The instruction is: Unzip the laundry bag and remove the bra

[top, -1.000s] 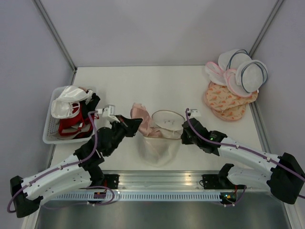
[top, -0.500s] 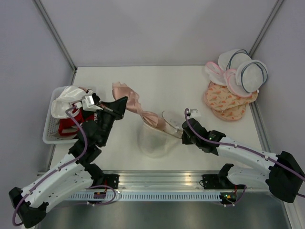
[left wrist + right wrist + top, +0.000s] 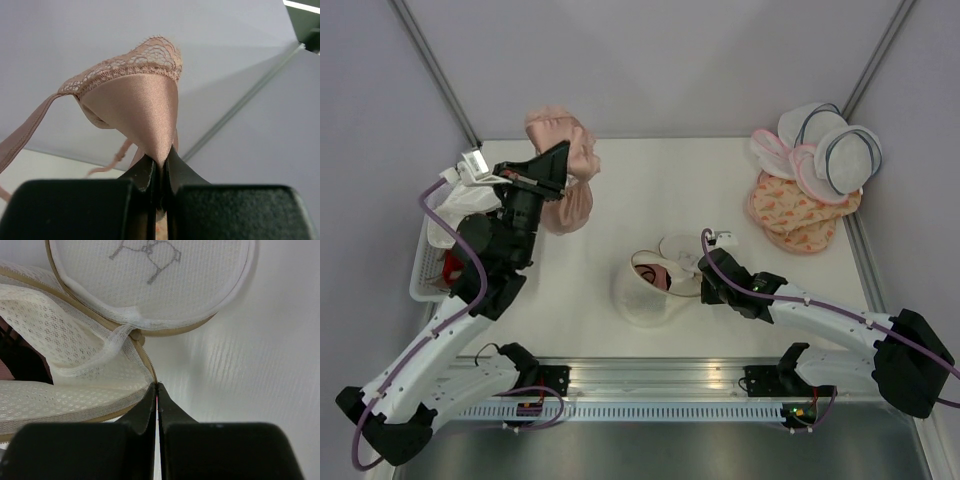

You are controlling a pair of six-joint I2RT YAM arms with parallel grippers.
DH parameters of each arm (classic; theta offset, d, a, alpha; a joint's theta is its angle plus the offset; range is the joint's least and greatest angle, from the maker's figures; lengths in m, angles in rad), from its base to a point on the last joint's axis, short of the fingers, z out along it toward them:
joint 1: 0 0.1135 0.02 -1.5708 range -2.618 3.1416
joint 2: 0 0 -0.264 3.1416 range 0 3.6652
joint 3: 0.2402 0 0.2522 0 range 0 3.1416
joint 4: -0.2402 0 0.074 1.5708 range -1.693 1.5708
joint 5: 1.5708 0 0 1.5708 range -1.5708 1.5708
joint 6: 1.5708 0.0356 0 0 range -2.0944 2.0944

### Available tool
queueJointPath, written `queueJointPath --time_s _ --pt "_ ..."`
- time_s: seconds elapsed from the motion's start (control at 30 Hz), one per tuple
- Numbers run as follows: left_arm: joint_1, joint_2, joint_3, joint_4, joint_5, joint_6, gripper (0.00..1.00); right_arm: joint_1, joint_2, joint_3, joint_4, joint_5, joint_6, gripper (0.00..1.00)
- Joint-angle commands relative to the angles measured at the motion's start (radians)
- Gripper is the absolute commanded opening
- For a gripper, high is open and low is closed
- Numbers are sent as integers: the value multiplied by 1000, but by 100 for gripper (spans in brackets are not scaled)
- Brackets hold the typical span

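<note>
The dusty pink bra (image 3: 567, 185) with lace edging hangs in the air at the back left, clear of the bag. My left gripper (image 3: 558, 160) is shut on its satin cup (image 3: 140, 100), fingertips pinching the fabric (image 3: 161, 159). The cream mesh laundry bag (image 3: 645, 300) lies open mid-table, its round lid with the dark bra drawing (image 3: 150, 275) flipped back. Something dark pinkish shows inside the opening (image 3: 650, 272). My right gripper (image 3: 704, 283) is shut on the bag's zipper edge (image 3: 145, 357), its tips (image 3: 157, 387) meeting at the zipper's end.
A white basket (image 3: 423, 270) holding a white bra and a red bra stands at the left edge, under my left arm. White domed bags with pink trim (image 3: 825, 145) lie on pink patterned flat bags (image 3: 800, 210) at the back right corner.
My left gripper pulled the pink bra out of the bag and lifted it up and to the back left. The bag sagged open. The right gripper kept its hold on the zipper edge.
</note>
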Motion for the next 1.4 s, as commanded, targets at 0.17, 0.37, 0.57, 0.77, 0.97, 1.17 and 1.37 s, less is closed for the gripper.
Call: queueJointPath --time_s 0.17,0.37,0.57,0.77,0.97,1.17,1.37 --pt "419 109 129 -108 99 78 2 -1 -15 13 13 2 -23 0" --pt "733 279 233 -165 214 64 2 -1 -6 10 27 -10 -33 0" --pt "801 348 313 -286 -49 163 2 -1 15 17 48 -35 -46 0" --pt "865 308 124 -343 -281 116 2 -1 23 31 50 -70 -75 0" --pt "960 316 -29 -502 -305 -43 2 -1 6 26 64 -115 -83 0" --pt "982 296 -52 -553 -180 -90 39 -1 -55 -20 62 -116 -81 1" --pt "970 65 -33 -550 82 -107 100 -1 -63 -21 68 -113 -75 1"
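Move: The bra is already pinched in the left fingers, held high. The bin it goes to is centred about 27 cm to the left, 5 cm ahead and 43 cm below. In the bin, the white mesh bag lies some 9 cm ahead and 28 cm left, the red clothes level ahead and 24 cm left. The laundry bag is about 6 cm back and 9 cm right. From the right hand, the bin is 12 cm ahead, 44 cm left, roughly level. Swing the left gripper some 35 cm to the left with the bra, arcing first forward, then back, and dropping about 26 cm over the bin while turning the wrist counter-clockwise and tipping it down. Near the lowest point open the fingers wide to let go of the bra, then lift a few centimetres. Keep the right fingers pinching the laundry bag's zipper edge. ##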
